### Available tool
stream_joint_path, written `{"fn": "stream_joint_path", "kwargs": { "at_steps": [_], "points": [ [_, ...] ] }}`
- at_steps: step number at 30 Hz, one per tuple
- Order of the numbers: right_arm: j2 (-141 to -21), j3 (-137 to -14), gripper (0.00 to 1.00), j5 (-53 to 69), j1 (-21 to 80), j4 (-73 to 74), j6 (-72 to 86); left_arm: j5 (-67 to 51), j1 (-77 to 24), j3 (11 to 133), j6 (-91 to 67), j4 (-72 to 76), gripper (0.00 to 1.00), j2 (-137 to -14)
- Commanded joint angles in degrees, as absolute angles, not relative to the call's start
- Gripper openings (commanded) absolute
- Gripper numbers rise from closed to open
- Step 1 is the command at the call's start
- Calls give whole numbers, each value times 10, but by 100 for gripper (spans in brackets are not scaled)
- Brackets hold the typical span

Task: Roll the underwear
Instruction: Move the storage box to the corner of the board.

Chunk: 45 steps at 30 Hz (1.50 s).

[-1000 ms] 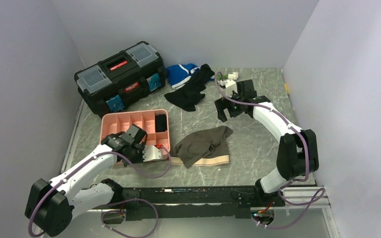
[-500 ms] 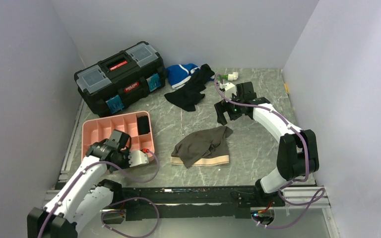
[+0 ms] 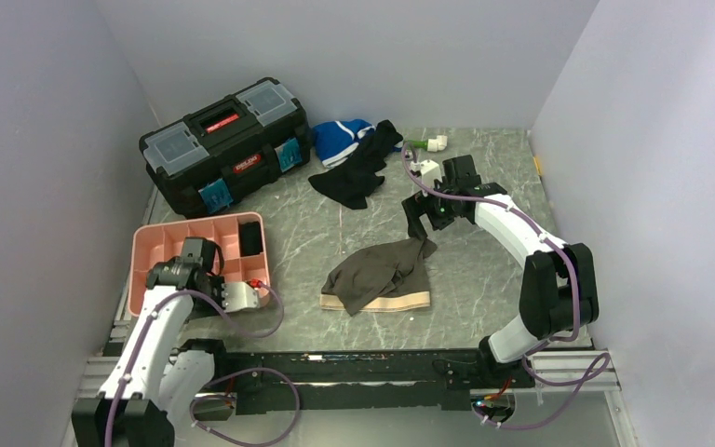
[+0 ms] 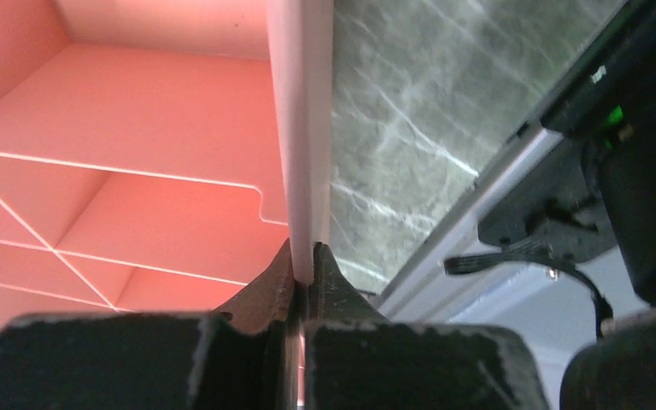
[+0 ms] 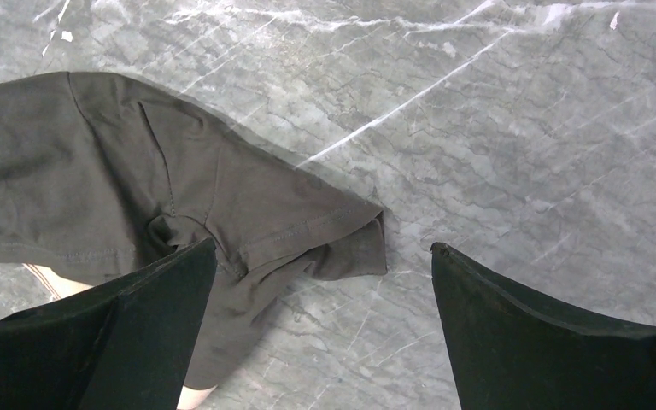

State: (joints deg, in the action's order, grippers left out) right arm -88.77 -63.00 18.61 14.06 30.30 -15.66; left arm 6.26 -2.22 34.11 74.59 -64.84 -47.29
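The underwear (image 3: 379,273) lies crumpled near the table's middle, dark grey-brown with its beige waistband (image 3: 386,303) along the near edge. My right gripper (image 3: 417,222) hangs open over its far right corner. In the right wrist view that corner of the underwear (image 5: 137,188) lies between and just beyond the spread fingers of the right gripper (image 5: 325,248), nothing held. My left gripper (image 3: 207,270) is at the near left, shut on the side wall of the pink tray (image 3: 144,247). The left wrist view shows the left gripper (image 4: 305,252) pinching the tray (image 4: 137,128) wall.
A black toolbox (image 3: 226,142) stands at the back left. A plain black garment (image 3: 354,177) and a blue-and-white garment (image 3: 340,138) lie behind the underwear. A small white-and-green object (image 3: 428,143) sits at the back. One tray compartment holds a dark rolled item (image 3: 250,238).
My left arm has dragged the pink tray leftward, away from the underwear. My right gripper has come a little nearer, onto the underwear's far corner, still open.
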Motion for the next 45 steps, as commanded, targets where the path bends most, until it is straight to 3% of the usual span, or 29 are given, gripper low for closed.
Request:
{"fn": "stream_joint_path", "kwargs": {
  "at_steps": [1,23,27,30,31,38,45],
  "points": [
    [-868,-645,98,201,139,310,-167,124,-2,399,802,-749,5,-515],
    [-879,-650,98,220,139,337,-196,143,90,434,872,-733,36,-527],
    [-852,-642,99,250,147,385,-252,85,91,515,854,-781,60,-521],
    [-834,-625,99,253,167,407,-286,2,90,600,821,-811,96,-523],
    [-829,-617,99,252,173,412,-293,-30,91,626,801,-812,99,-524],
    [-794,-573,95,232,205,478,-337,-259,52,695,541,-711,99,-527],
    [-747,-493,96,211,225,495,-354,-278,6,623,393,-555,100,-507]
  ]
}}
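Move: The left hand pinches the storage box's near wall, the box's middle some 9 cm ahead of it, level sideways and 2 cm below; the board's near-left corner is roughly 12 cm left, 5 back and 5 below, the toolbox about 28 ahead and 6 right. From the open right hand the grey underwear's middle lies about 10 cm back, 7 left and 8 below; the black cloth is some 9 ahead, 11 left. Left hand eases 5 cm left, releases the box wall, rises 13 cm; right hand backs towards the underwear. ##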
